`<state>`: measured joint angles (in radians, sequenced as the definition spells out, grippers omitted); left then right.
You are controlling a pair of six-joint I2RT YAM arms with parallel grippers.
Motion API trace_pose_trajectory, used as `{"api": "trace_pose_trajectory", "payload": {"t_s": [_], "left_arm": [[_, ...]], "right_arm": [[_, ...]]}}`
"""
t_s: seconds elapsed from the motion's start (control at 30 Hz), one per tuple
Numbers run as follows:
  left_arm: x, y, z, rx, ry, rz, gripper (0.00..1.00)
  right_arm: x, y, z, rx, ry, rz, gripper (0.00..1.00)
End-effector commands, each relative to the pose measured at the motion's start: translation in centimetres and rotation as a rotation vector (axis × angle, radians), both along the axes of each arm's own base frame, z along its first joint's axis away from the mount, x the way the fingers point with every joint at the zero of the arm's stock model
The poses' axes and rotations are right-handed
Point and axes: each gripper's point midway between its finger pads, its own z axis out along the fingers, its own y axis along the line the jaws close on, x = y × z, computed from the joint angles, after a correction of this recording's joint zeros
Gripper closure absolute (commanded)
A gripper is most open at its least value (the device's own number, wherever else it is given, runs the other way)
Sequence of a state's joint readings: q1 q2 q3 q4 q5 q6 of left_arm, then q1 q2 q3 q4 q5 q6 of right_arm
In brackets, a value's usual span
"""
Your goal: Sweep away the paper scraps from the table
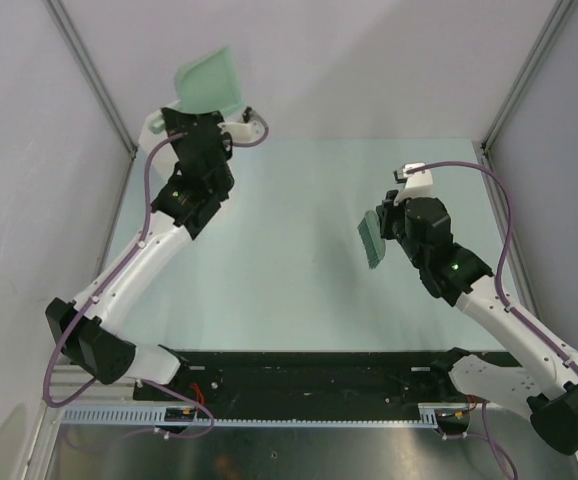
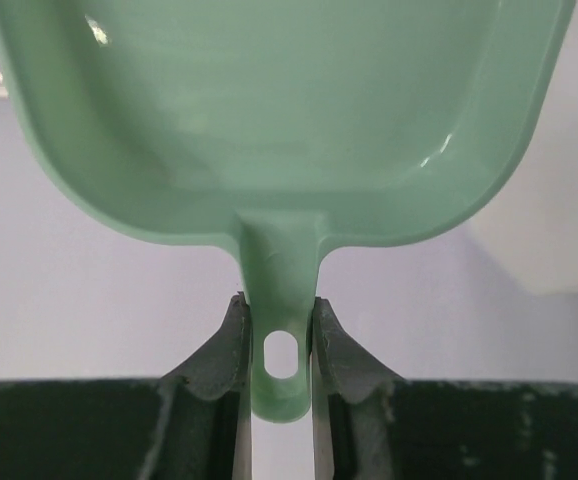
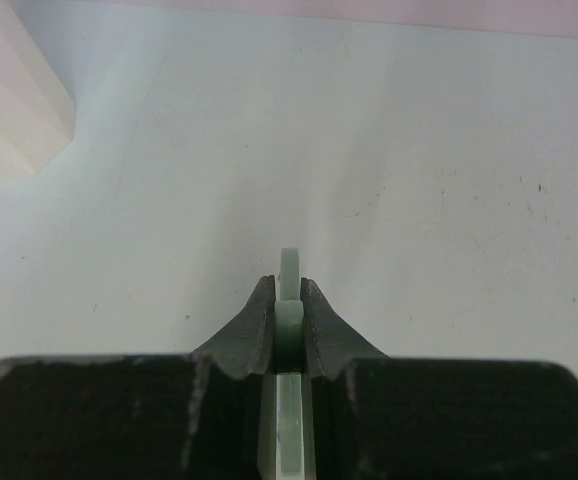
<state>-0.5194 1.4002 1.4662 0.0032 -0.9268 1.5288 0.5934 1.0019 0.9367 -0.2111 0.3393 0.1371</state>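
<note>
No paper scraps show in any view. The pale mint-green table (image 1: 299,230) lies bare between the arms. My left gripper (image 1: 204,118) is raised at the back left, shut on the handle of a green dustpan (image 1: 209,80). From the left wrist, the pan's handle (image 2: 281,290) sits pinched between the fingers of the left gripper (image 2: 281,310), and the pan's scoop (image 2: 279,120) fills the top. My right gripper (image 1: 394,225) hovers at mid-right, shut on a small green brush (image 1: 372,240). In the right wrist view the right gripper (image 3: 289,290) clamps the brush's thin edge (image 3: 289,262).
A corner of the white faceted bin (image 3: 9,100) shows at the table's far side, and a white surface (image 2: 554,230) shows behind the dustpan. Grey walls and metal frame rails (image 1: 94,75) edge the table. The black front rail (image 1: 309,375) runs along the near side.
</note>
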Motion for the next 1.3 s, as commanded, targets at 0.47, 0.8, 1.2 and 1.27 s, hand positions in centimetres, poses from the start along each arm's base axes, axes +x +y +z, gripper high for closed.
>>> {"api": "trace_pose_trajectory", "payload": {"t_s": [0.47,0.8,1.2,1.27], "left_arm": [[-4.2,-14.3,-20.2,-0.474,0.755,-0.491,1.00],[-7.8,-17.0,-30.5,-0.608,1.109,-0.463,1.00],[-9.5,-16.6,-39.7,-0.566,1.341,-0.307,1.00],[-9.7,-16.4,-40.8,-0.555,1.368,-0.287,1.00]], "right_arm": [[-0.1,-0.3,2.0,0.028,-0.065,-0.014,1.00],[-0.1,-0.3,1.7,0.024,-0.056,-0.017,1.00],[-0.2,-0.5,1.4,0.010,-0.044,-0.022,1.00],[-0.2,-0.6,1.3,0.008,-0.042,-0.025,1.00]]}}
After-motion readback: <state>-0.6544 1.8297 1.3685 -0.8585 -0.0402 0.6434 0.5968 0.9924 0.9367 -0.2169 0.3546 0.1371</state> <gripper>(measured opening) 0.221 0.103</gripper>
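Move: My left hand still holds the green dustpan by its handle, high by the bin. The bare patch of table it goes to lies about 22 cm to the right, 9 cm back and 43 cm below. The bin's middle is some 8 cm ahead, 1 cm to the right and 32 cm below; the brush hangs about 43 cm right, 11 cm back and 24 cm below. From my right hand, that patch is about 19 cm left, level fore and aft, 26 cm below. I bring my left hand away from the bin and swoop down nearly 40 cm towards the empty middle of the table, drifting some 16 cm right early on and then easing back about 9 cm. On the way I tip the fingers from level to pointing down, roughly 75 degrees, laying the upright pan flat with its scoop to the right, towards the brush. My grip on the handle stays; my right hand holds the brush still. ##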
